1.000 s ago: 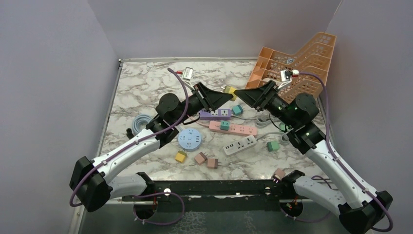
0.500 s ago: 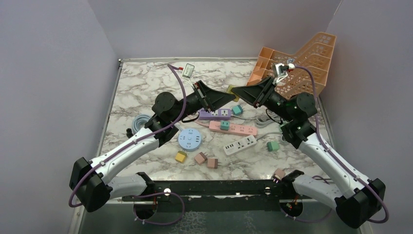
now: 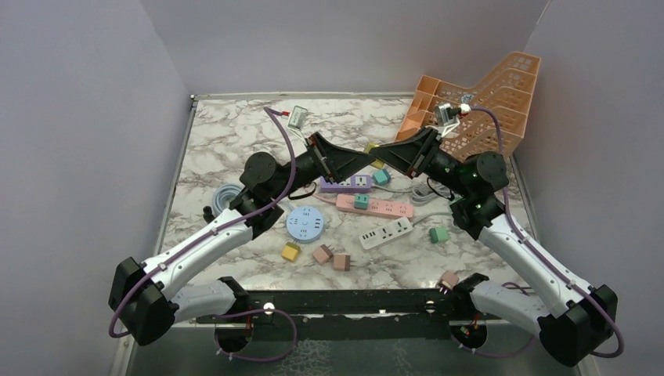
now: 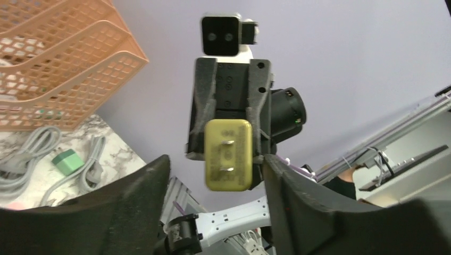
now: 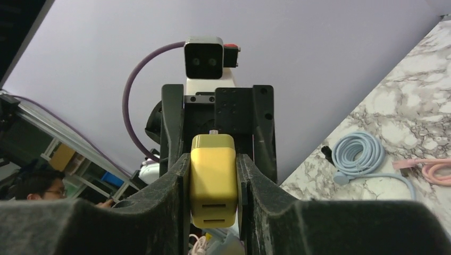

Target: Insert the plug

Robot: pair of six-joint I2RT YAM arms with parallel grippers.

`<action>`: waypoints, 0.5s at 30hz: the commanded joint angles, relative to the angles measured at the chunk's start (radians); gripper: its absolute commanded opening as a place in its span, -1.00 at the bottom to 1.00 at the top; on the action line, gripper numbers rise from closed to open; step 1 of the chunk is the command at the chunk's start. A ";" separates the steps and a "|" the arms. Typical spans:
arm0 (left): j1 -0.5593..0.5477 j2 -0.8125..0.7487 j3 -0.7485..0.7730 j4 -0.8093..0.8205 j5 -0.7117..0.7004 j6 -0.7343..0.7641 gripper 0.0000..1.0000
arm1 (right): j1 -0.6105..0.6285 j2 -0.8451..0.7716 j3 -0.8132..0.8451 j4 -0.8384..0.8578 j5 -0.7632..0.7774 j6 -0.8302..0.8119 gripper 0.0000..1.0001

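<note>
The yellow plug [image 5: 213,178] is held above the table between my two arms, which meet tip to tip. My right gripper [image 5: 213,157] is shut on it, both pads flat against its sides, its slotted end toward the camera. In the left wrist view the plug [image 4: 228,154] shows its two metal prongs. My left gripper [image 4: 215,162] stands open around it, with a gap on each side. From above, the left gripper [image 3: 365,156] and the right gripper [image 3: 385,152] point at each other over the purple power strip [image 3: 344,184].
On the marble table lie a pink strip [image 3: 384,207] with a teal plug [image 3: 361,200] in it, a white strip [image 3: 385,233] and a round blue socket [image 3: 304,222]. Loose plugs lie in front. Orange baskets [image 3: 478,102] stand back right, a blue cable coil [image 3: 227,193] left.
My right gripper has closed on the yellow plug, and my left gripper, shut on it before, has opened off it. Both arms rose slightly.
</note>
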 commanded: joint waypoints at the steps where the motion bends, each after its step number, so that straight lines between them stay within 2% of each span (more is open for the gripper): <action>1: 0.050 -0.077 -0.077 0.020 -0.050 0.032 0.44 | 0.006 -0.026 0.037 -0.108 -0.020 -0.134 -0.98; 6: 0.132 -0.142 -0.154 -0.023 -0.068 0.065 0.58 | 0.006 -0.032 0.113 -0.326 -0.016 -0.382 -0.98; 8: 0.153 -0.164 -0.166 -0.078 -0.081 0.119 0.59 | 0.006 -0.019 0.158 -0.481 -0.030 -0.526 -0.98; 11: 0.159 -0.191 -0.139 -0.284 -0.167 0.266 0.59 | 0.006 0.018 0.230 -0.695 -0.057 -0.784 -0.98; 15: 0.160 -0.181 -0.053 -0.662 -0.400 0.434 0.61 | 0.006 0.107 0.350 -1.012 0.017 -1.088 -0.98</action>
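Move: The yellow plug is already in the right fingers, prongs towards the left hand, whose parted fingers still straddle it, about 1 cm ahead and 1 cm right of the left hand point. From the right hand, the pink strip lies some 36 cm below, about 6 cm ahead and 3 cm right, with a teal plug in it roughly 7 cm ahead of the hand; the purple strip is some 12 cm ahead and 4 cm left, the white strip 2 cm back and 6 cm right. Leftward and down, about 7 cm each, and some 5 cm forward, the left hand backs away from the yellow plug, spreading its fingers wider and swinging them counter-clockwise. The right hand keeps its grip and sinks about 4 cm towards the strips, drifting slightly forward, while its wrist tips the fingers down some 30 degrees, from pointing up-left to just below level. ##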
